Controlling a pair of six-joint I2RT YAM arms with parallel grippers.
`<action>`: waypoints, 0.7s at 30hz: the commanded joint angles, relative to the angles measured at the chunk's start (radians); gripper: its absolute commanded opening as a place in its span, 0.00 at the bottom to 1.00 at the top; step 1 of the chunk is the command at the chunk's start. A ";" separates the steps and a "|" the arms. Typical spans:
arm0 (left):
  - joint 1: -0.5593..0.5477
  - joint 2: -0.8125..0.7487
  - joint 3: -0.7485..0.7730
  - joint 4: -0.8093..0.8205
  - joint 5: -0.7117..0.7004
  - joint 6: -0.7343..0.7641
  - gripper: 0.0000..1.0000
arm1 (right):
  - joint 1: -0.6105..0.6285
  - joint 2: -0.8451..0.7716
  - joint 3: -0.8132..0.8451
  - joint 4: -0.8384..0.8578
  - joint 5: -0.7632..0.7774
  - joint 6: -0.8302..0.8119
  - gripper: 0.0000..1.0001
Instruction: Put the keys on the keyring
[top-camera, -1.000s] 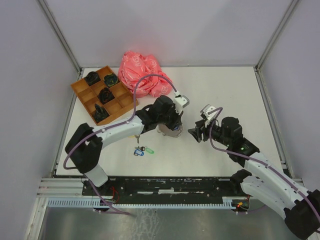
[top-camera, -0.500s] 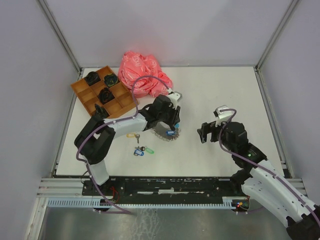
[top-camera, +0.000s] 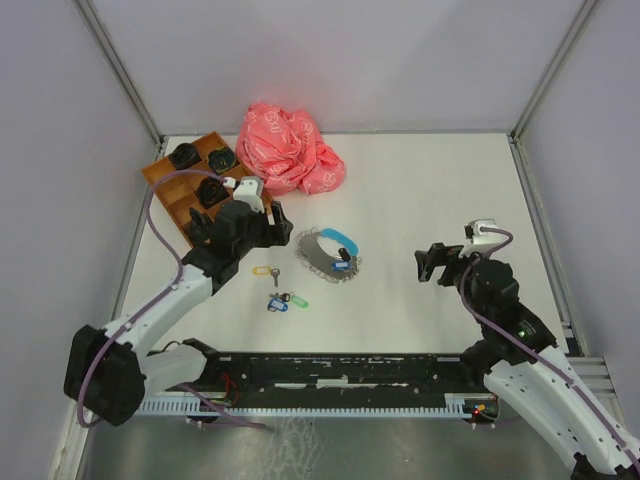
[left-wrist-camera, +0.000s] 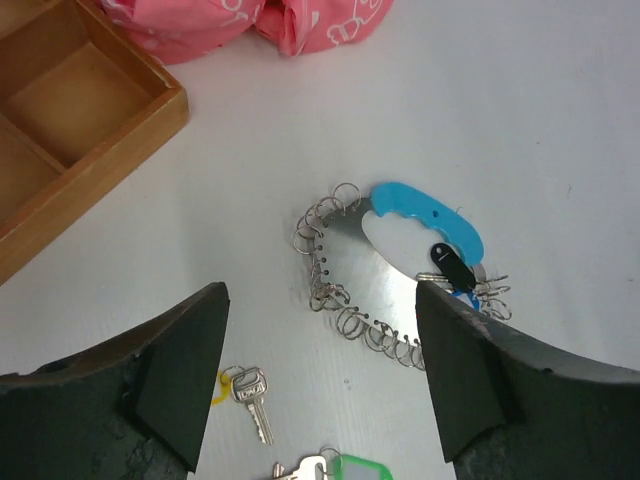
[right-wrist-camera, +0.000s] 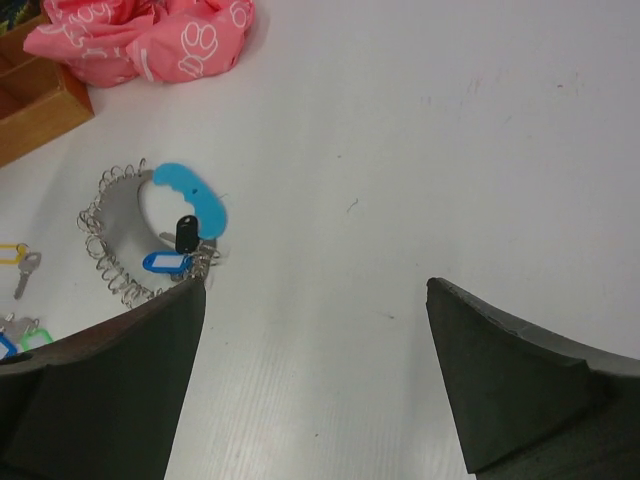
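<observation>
The keyring (top-camera: 322, 254), a silvery loop of small rings with a light blue segment (left-wrist-camera: 425, 209), lies flat on the table. A black-tagged key (left-wrist-camera: 452, 265) and a blue-tagged key (right-wrist-camera: 165, 262) rest at its right end, among its rings. A yellow-tagged key (top-camera: 264, 270) lies loose to its left. Green- and blue-tagged keys (top-camera: 284, 301) lie loose nearer the front edge. My left gripper (top-camera: 279, 226) hangs open just left of the keyring, holding nothing. My right gripper (top-camera: 432, 263) is open and empty, well to the right of the keyring.
A crumpled pink bag (top-camera: 288, 150) lies at the back, behind the keyring. A wooden compartment tray (top-camera: 160, 186) with black objects in it stands at the back left, close behind my left wrist.
My left gripper has opened, let go of the keyring and drawn back to the left. My right gripper has opened and pulled away to the right. The keyring now lies flat.
</observation>
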 joint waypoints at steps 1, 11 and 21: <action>0.010 -0.188 -0.029 -0.103 -0.087 -0.055 0.86 | 0.000 -0.034 0.079 -0.032 0.066 0.016 1.00; 0.012 -0.533 0.061 -0.318 -0.273 0.038 0.99 | -0.001 0.031 0.272 -0.198 0.113 -0.126 1.00; 0.017 -0.688 -0.045 -0.203 -0.235 0.131 0.99 | -0.001 0.046 0.304 -0.166 0.117 -0.178 1.00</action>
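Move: The keyring lies on the table some 11 cm right of the empty left gripper, 3 cm back and 11 cm below, with the black-headed key at its right end, about 15 cm right and 4 cm back. The loose silver key is about 9 cm back and 3 cm left; the yellow tag, 8 cm back and 6 cm left. From the right gripper the keyring is roughly 7 cm ahead, 21 cm left and 15 cm below. Draw the left gripper away from the keyring, mostly up by about 15 cm while also swinging left and back, tipping its fingers up some 25 degrees with a small counter-clockwise turn and spreading them fully open. Lift the right gripper too, about 7 cm and slightly to the right, fingers staying wide open; touch nothing with either hand. ##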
